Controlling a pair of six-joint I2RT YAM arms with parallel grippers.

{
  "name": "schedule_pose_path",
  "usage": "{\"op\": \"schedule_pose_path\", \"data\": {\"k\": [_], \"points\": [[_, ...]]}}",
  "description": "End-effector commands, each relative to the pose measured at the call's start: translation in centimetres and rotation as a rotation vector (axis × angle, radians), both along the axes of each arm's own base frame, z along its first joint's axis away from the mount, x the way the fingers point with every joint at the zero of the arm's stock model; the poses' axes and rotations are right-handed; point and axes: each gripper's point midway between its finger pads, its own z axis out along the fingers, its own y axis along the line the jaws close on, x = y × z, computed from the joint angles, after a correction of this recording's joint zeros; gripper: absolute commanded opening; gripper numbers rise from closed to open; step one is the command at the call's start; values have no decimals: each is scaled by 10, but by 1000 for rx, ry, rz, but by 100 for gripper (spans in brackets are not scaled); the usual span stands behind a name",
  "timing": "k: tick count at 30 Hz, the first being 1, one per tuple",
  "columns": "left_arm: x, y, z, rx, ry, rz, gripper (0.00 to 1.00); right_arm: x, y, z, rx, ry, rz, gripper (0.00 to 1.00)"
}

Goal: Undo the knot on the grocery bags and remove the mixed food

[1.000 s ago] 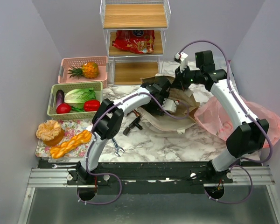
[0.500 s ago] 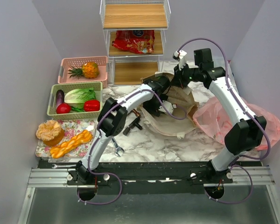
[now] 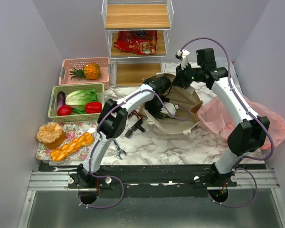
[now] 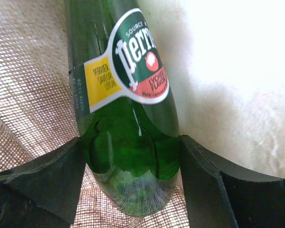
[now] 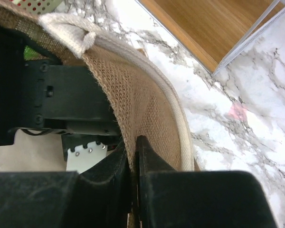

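Note:
The brown woven bag (image 3: 183, 121) lies open in the middle of the table. My right gripper (image 3: 179, 80) is shut on its far rim (image 5: 133, 95), beside the pale handle (image 5: 178, 128), with the jaws (image 5: 133, 145) pinching the cloth. My left gripper (image 3: 157, 101) is reached inside the bag. In the left wrist view its jaws (image 4: 131, 142) press both sides of a green Perrier bottle (image 4: 128, 95). The pink plastic bag (image 3: 256, 121) lies crumpled at the right; its knot does not show.
A green basket (image 3: 53, 102) holds lettuce, eggplant and red vegetables. A pink basket (image 3: 66, 64) holds a pineapple. The wire shelf (image 3: 137, 28) holds a red snack packet (image 3: 135, 42). A bun and orange bread lie on a floral mat (image 3: 73, 128). A black tool (image 3: 135, 126) lies near the bag.
My right gripper still holds the bag's rim up, standing the mouth open. My left arm has reached deeper into the bag.

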Motion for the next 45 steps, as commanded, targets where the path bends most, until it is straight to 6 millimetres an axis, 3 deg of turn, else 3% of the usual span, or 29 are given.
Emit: {"op": "schedule_pose_path", "data": {"k": [1, 3, 6, 11, 16, 23, 27, 30, 32, 35, 37, 41, 45], "points": [[-22, -45, 71, -382, 39, 26, 0, 16, 2, 21, 76, -47, -49, 15], [-20, -55, 95, -505, 17, 60, 0, 20, -1, 33, 128, -61, -79, 22], [-21, -65, 123, -635, 26, 88, 0, 22, -1, 51, 190, -87, -89, 40], [-22, -73, 139, -706, 40, 108, 0, 24, -1, 68, 223, -117, -108, 65], [-15, -65, 128, -650, -10, 99, 0, 19, -5, 71, 217, -130, -119, 75], [2, -44, 84, -447, -100, 90, 0, 12, -9, 66, 192, -133, -122, 78], [-7, -30, 48, -257, -100, 24, 0, 12, -10, 66, 182, -139, -123, 79], [-19, -24, 35, -185, -57, 2, 0, 12, -11, 62, 166, -135, -114, 79], [-24, -23, 29, -159, -31, 1, 0, 9, -13, 53, 132, -114, -96, 79], [-28, -23, 22, -137, -26, -5, 0, 7, -20, 20, 39, -49, -73, 80], [-28, -23, 20, -129, -31, -11, 0, 12, -27, 0, -34, -14, -81, 87], [-29, -23, 21, -132, -29, -9, 0, 23, -42, -14, -138, -38, -104, 91], [-25, -25, 20, -135, -49, -2, 0, 7, -39, -21, -163, 54, -27, 86]]}}
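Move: The left hand is deep in the brown bag with the green bottle already between its fingers. The bag rim, where the right hand still pinches it, lies about 6 cm ahead of the left hand, 9 cm to its right and 19 cm above. The black T-shaped tool lies outside the bag, some 10 cm left of the left hand and 8 cm back. The rim is right at the right hand, with the bottle about 6 cm back, 9 cm left and 19 cm below that hand. Keeping its grip on the bottle, the left hand rises some 9 cm inside the bag, swinging its pointing-down fingers about 30 degrees towards the right and drifting right and back, then sinks nearly to its old height, mostly straightens, and ends a little back and right of where it began. Meanwhile the right hand opens wide and frees the rim as it goes forward and up about 6 cm, then drops some 8 cm and edges right, bringing the spread fingers down astride the rim without closing. ##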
